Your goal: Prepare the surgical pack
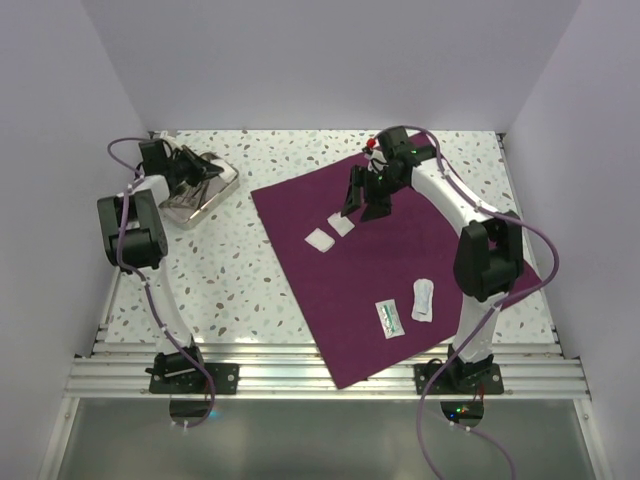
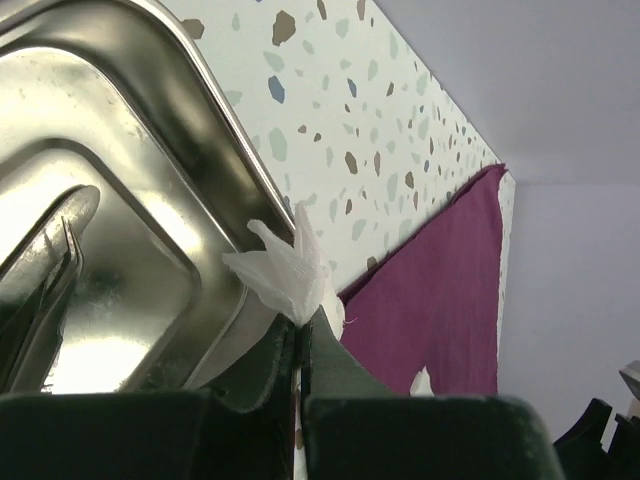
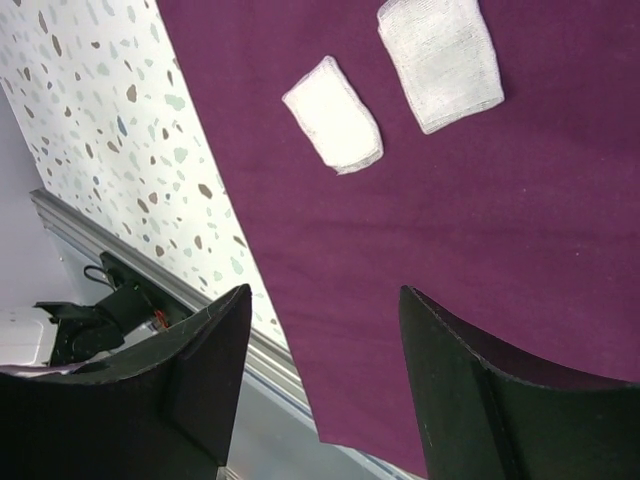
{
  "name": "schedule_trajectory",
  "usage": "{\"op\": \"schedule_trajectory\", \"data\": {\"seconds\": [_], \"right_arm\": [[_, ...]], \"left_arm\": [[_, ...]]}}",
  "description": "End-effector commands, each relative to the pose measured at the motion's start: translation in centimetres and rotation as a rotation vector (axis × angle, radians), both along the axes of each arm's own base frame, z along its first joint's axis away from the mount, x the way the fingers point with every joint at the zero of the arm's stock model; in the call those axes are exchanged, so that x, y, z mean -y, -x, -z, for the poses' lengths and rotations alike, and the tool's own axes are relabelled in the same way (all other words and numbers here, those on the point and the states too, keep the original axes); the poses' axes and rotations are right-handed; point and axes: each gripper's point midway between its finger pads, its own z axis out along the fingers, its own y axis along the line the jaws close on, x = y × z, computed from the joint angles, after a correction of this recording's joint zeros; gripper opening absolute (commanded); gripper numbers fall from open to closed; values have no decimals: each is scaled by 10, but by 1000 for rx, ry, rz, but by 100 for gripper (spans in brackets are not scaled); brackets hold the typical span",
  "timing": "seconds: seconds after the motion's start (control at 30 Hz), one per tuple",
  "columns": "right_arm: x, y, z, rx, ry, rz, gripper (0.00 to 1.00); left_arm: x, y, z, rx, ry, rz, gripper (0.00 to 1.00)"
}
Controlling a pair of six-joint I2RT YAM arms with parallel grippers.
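Note:
The surgical pack [image 1: 400,265] is a deep purple cloth spread flat over the middle and right of the table; it also shows in the wrist views [image 2: 440,290] [image 3: 450,230]. Two white gauze squares [image 1: 320,240] [image 1: 342,225] lie on its left part, seen close in the right wrist view [image 3: 333,127] [image 3: 440,60]. My right gripper [image 1: 365,208] [image 3: 325,300] hovers open well above the cloth beside them, holding nothing. My left gripper [image 1: 198,177] [image 2: 300,325] is over the metal tray [image 1: 185,205], shut on a crumpled white gauze piece [image 2: 290,270].
A green packet [image 1: 390,318] and a white packet [image 1: 423,300] rest on the cloth's near part. The steel tray [image 2: 130,130] at the back left holds metal instruments [image 2: 40,270]. White walls enclose the terrazzo table [image 1: 230,290]; an aluminium rail [image 1: 330,375] runs along its near edge.

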Motion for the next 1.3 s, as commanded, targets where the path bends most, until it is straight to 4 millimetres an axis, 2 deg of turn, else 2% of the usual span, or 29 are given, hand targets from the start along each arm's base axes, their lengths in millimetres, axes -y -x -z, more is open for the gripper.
{"op": "schedule_trajectory", "data": {"seconds": [0.0,0.27,0.4,0.47,0.6,0.7,0.9,1.17,1.2,1.23,1.27], "right_arm": [[3,-6,-3,15,3,-8,64],[3,-11,10,-12,14,-8,64],[1,-16,13,-7,17,-12,64],[0,-19,14,-6,14,-9,64],[-3,-27,20,-6,10,-5,64],[-5,-33,24,-7,12,-3,64],[-3,-44,33,8,49,-9,64],[11,-52,59,35,153,-79,66],[12,-53,61,37,164,-84,66],[15,-53,64,34,183,-90,66],[16,-55,68,35,190,-104,66]], "left_arm": [[-8,-15,-7,39,-55,-4,0],[-24,-25,9,17,-72,-30,0],[-24,-24,19,-22,-71,-20,0],[-24,-25,21,-32,-74,-17,7],[-26,-23,26,-50,-96,-14,31],[-32,-22,29,-76,-138,-19,42],[-43,-17,15,-98,-226,-43,56],[-54,3,-15,-124,-338,-99,60],[-52,9,-11,-140,-346,-102,60],[-52,10,-25,-107,-355,-107,60],[-48,13,-29,-100,-355,-100,60]]}}
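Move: Under the left hand, which still pinches a gauze, the far right end of the tray floor lies about 3 cm ahead, 1 cm left and 7 cm down; the tray's middle is some 8 cm left and 1 cm back, the instruments 10 cm left and 3 cm back. From the open right hand the nearer gauze is about 6 cm ahead, 5 cm left and 14 cm below, the outer gauze 12 cm left, level with the hand. Lowering about 4 cm and easing 2 cm forward, the left hand opens over the tray's far right end and lets go of its gauze, then draws left and back, its left side rolling up some 15 degrees, with a small lift at the end. The right hand, fingers staying open, sinks about 7 cm and reaches 4.5 cm forward towards the nearer gauze, not touching it. ##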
